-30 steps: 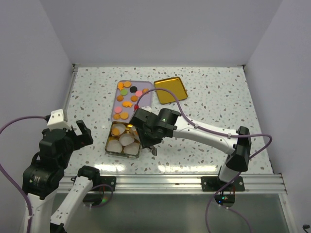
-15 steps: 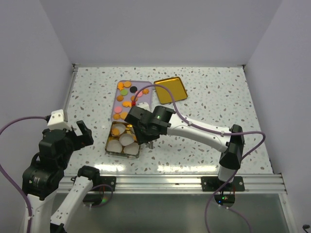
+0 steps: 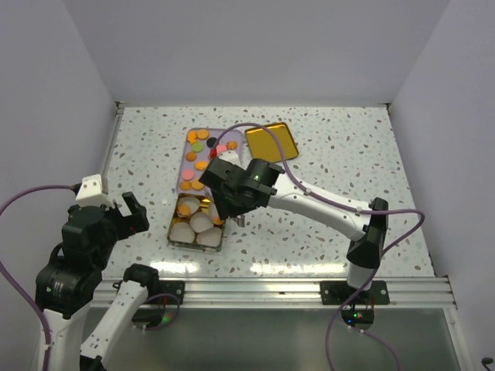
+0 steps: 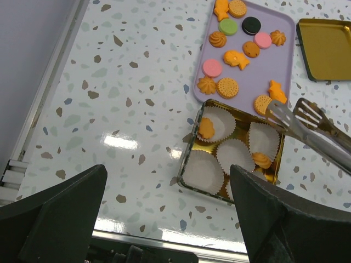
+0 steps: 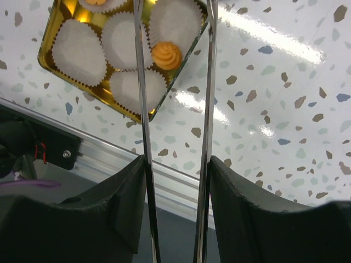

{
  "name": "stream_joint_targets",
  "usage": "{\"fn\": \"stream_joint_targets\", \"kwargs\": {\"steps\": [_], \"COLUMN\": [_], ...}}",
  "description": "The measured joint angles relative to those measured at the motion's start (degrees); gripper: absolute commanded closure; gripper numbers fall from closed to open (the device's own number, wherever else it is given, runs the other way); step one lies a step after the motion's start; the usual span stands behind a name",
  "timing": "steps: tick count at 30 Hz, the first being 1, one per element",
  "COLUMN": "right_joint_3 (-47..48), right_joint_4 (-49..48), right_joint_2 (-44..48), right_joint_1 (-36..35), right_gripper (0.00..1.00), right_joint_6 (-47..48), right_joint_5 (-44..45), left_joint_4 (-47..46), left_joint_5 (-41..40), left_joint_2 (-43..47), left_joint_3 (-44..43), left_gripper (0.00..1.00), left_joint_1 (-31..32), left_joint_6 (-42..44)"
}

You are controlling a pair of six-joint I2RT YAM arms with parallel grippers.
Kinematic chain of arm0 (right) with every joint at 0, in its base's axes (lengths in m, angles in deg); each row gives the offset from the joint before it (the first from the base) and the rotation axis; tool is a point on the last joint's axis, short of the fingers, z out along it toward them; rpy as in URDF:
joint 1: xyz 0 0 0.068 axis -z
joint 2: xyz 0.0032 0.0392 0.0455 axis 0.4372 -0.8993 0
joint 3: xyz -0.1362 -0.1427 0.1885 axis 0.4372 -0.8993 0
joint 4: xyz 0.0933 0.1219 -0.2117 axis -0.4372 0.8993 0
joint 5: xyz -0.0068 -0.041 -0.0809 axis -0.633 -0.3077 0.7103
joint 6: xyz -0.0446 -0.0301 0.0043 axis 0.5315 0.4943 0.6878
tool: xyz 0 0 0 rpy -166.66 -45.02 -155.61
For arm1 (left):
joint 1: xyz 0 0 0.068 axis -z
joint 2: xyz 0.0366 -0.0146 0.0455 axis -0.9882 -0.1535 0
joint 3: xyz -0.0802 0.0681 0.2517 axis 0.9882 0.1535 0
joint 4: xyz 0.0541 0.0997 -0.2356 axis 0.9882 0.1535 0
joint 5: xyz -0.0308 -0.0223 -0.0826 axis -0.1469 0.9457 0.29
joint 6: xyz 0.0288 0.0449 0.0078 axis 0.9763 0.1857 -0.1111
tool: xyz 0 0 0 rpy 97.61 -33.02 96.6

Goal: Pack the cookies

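Observation:
The cookies (image 3: 203, 151) lie on a lilac tray (image 3: 190, 165), mostly orange, with some pink, green and black; they also show in the left wrist view (image 4: 242, 46). A gold tin (image 3: 175, 233) holds white paper cups and two orange cookies (image 4: 206, 129) (image 5: 166, 53). My right gripper (image 3: 230, 202) (image 5: 176, 164) is shut on metal tongs (image 4: 305, 125) (image 5: 141, 82). The tong tips are apart and empty over the tin's far right corner, beside the tray's near edge. My left gripper (image 3: 128, 217) (image 4: 167, 175) is open and empty, left of the tin.
The gold tin lid (image 3: 271, 143) (image 4: 326, 49) lies right of the tray at the back. A metal rail (image 3: 255, 290) runs along the table's near edge. Walls stand on the left, back and right.
My right gripper has moved with the tongs from the tin's right side back toward the tray. The left arm has not moved.

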State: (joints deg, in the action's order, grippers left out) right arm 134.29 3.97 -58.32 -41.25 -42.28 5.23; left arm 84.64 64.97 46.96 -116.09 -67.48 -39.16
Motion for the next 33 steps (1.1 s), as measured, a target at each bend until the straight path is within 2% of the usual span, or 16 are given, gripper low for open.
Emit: {"fn": "stream_joint_targets", "kwargs": {"steps": [6, 12, 22, 33], "right_joint_3": [3.3, 6.1, 14.1, 16.5], "right_joint_4": [0.8, 1.1, 1.9, 2.8], "right_joint_2": [-1.0, -6.4, -16.5, -19.5], "right_joint_1": [5.9, 10.7, 13.2, 16.5], "right_gripper": [0.51, 0.51, 0.51, 0.52], "right_joint_6": [3.2, 7.2, 12.3, 14.7], "right_joint_5": [-0.1, -0.5, -2.1, -4.0], "left_joint_4": [0.0, 0.0, 0.0, -0.1], "left_joint_5": [0.0, -0.1, -1.2, -2.0], "left_joint_2": [0.0, 0.0, 0.0, 0.0], "left_joint_3": [0.0, 0.0, 0.0, 0.4], "left_gripper": [0.0, 0.0, 0.0, 0.0], "left_joint_1": [0.0, 0.0, 0.0, 0.0], "left_joint_6": [0.0, 0.0, -0.1, -0.3]}}
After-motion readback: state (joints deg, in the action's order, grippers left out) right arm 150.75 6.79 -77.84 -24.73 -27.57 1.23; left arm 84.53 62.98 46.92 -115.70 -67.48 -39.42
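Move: The right hand, gripping the tongs, is headed for the orange leaf-shaped cookie at the purple tray's near right corner, about 20 cm ahead, 4 cm to its left and 20 cm below. The round biscuit sits some 2 cm nearer and 3 cm farther left. The packed swirl cookie is 6 cm ahead and 7 cm left; the gold box's middle is 5 cm ahead, 14 cm left. From the left hand, the leaf-shaped cookie lies roughly 24 cm ahead, 22 cm right. Still pinching the tongs' handles at an unchanged gap, the right hand carries the empty tongs from the box towards the leaf-shaped cookie on the purple tray. It goes about 13 cm forward, quickly at first and then easing, with a slight rise before it sinks to about 6 cm below its starting height, and rolls some 10 degrees, left side down. ##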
